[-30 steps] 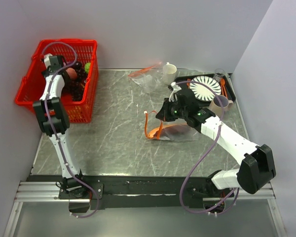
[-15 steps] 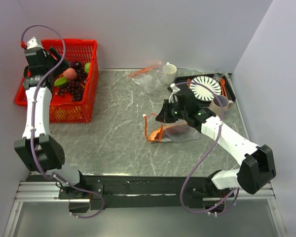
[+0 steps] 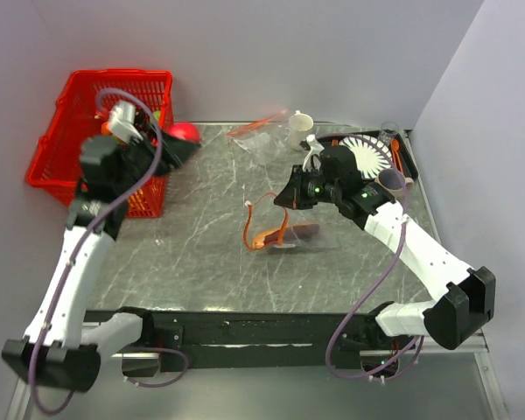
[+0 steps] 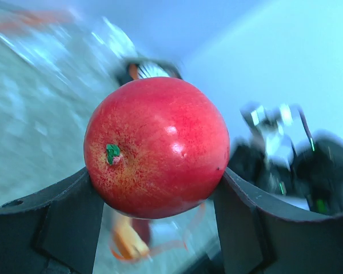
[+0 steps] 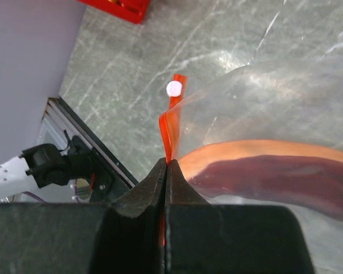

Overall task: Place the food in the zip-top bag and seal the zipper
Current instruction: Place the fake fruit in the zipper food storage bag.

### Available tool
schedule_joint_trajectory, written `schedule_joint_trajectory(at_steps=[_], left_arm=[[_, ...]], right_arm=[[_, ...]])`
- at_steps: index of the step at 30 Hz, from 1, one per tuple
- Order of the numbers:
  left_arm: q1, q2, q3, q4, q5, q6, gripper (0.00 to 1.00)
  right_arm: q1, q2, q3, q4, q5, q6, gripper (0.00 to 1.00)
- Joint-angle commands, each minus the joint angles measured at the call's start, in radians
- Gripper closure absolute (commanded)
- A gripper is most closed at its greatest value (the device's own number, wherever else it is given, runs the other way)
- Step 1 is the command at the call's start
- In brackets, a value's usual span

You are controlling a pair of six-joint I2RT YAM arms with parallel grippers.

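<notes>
A red round fruit sits clamped between the black fingers of my left gripper. In the top view the fruit and left gripper hang over the basket's right rim. The clear zip-top bag lies mid-table with its mouth lifted. My right gripper is shut on the orange-red zipper at the bag's edge, and shows in the top view too. Inside the bag lies an orange-brown curved piece with a dark maroon side. No grape bunch can be made out.
A red basket stands at the back left against the wall. At the back are a second clear red-edged bag, a white cup and a black tray holding a white plate.
The left arm has risen out of the basket and swung right, carrying the red fruit past the basket's rim. The right gripper has raised the bag's mouth a little.
</notes>
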Motion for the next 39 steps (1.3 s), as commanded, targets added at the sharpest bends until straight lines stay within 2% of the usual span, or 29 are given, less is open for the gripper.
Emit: schedule_joint_trajectory(at_steps=[1,4,9,15,21,27,31,36,38,39], left_arm=[[-0.165,-0.066,-0.152,0.17,-0.001,-0.121,0.57],[-0.259,-0.091,-0.221,0.181,-0.039,-0.109,0.57],[-0.381,-0.097,-0.244,0.17,-0.053,-0.081,0.57],[-0.501,-0.103,-0.308,0.196,-0.047,-0.054,0.56],[-0.605,-0.068,-0.33,0.17,-0.126,-0.025,0.55],[-0.635,0.032,-0.319,0.146,-0.188,0.009,0.54],[-0.638,0.118,-0.217,0.045,-0.29,0.061,0.53],[-0.638,0.222,-0.11,-0.04,-0.343,0.11,0.5],[-0.638,0.265,-0.078,-0.049,-0.331,0.114,0.41],[-0.638,0.277,-0.066,-0.051,-0.318,0.114,0.33]], right_arm=[[-0.014,-0.019,0.076,-0.019,-0.036,0.004,1.0],[-0.019,-0.001,0.098,-0.009,-0.07,0.022,1.0],[-0.022,0.035,0.119,0.006,-0.107,0.057,1.0],[-0.028,0.065,0.147,0.012,-0.136,0.08,1.0],[-0.039,0.076,0.17,-0.008,-0.136,0.077,1.0],[-0.043,0.067,0.185,-0.02,-0.132,0.074,1.0],[-0.051,0.049,0.191,-0.038,-0.118,0.068,1.0],[-0.059,0.006,0.168,-0.042,-0.102,0.07,1.0],[-0.062,-0.004,0.159,-0.039,-0.098,0.071,1.0],[-0.062,-0.005,0.151,-0.038,-0.099,0.074,1.0]])
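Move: The tomato is already in the left gripper, and the bag's open mouth lies roughly 18 cm to its right, 8 cm back and 21 cm below. The orange-and-maroon fruit inside the bag is about 22 cm right, 6 cm back and 29 cm down; the red basket's middle is some 29 cm left, 20 cm ahead and 26 cm lower. From the right hand, pinching the rim, the mouth's middle is about 4 cm left, 3 cm back and 6 cm below. The tomato, still gripped, is swung about 17 cm right and as far down by the left arm, first also drawing back 12 cm, then reaching forward some 5 cm at the bag's mouth as the wrist tips down and its left side rises; it ends turned about 20 degrees clockwise. The right hand keeps its pinch on the rim and raises it about 3 cm. ##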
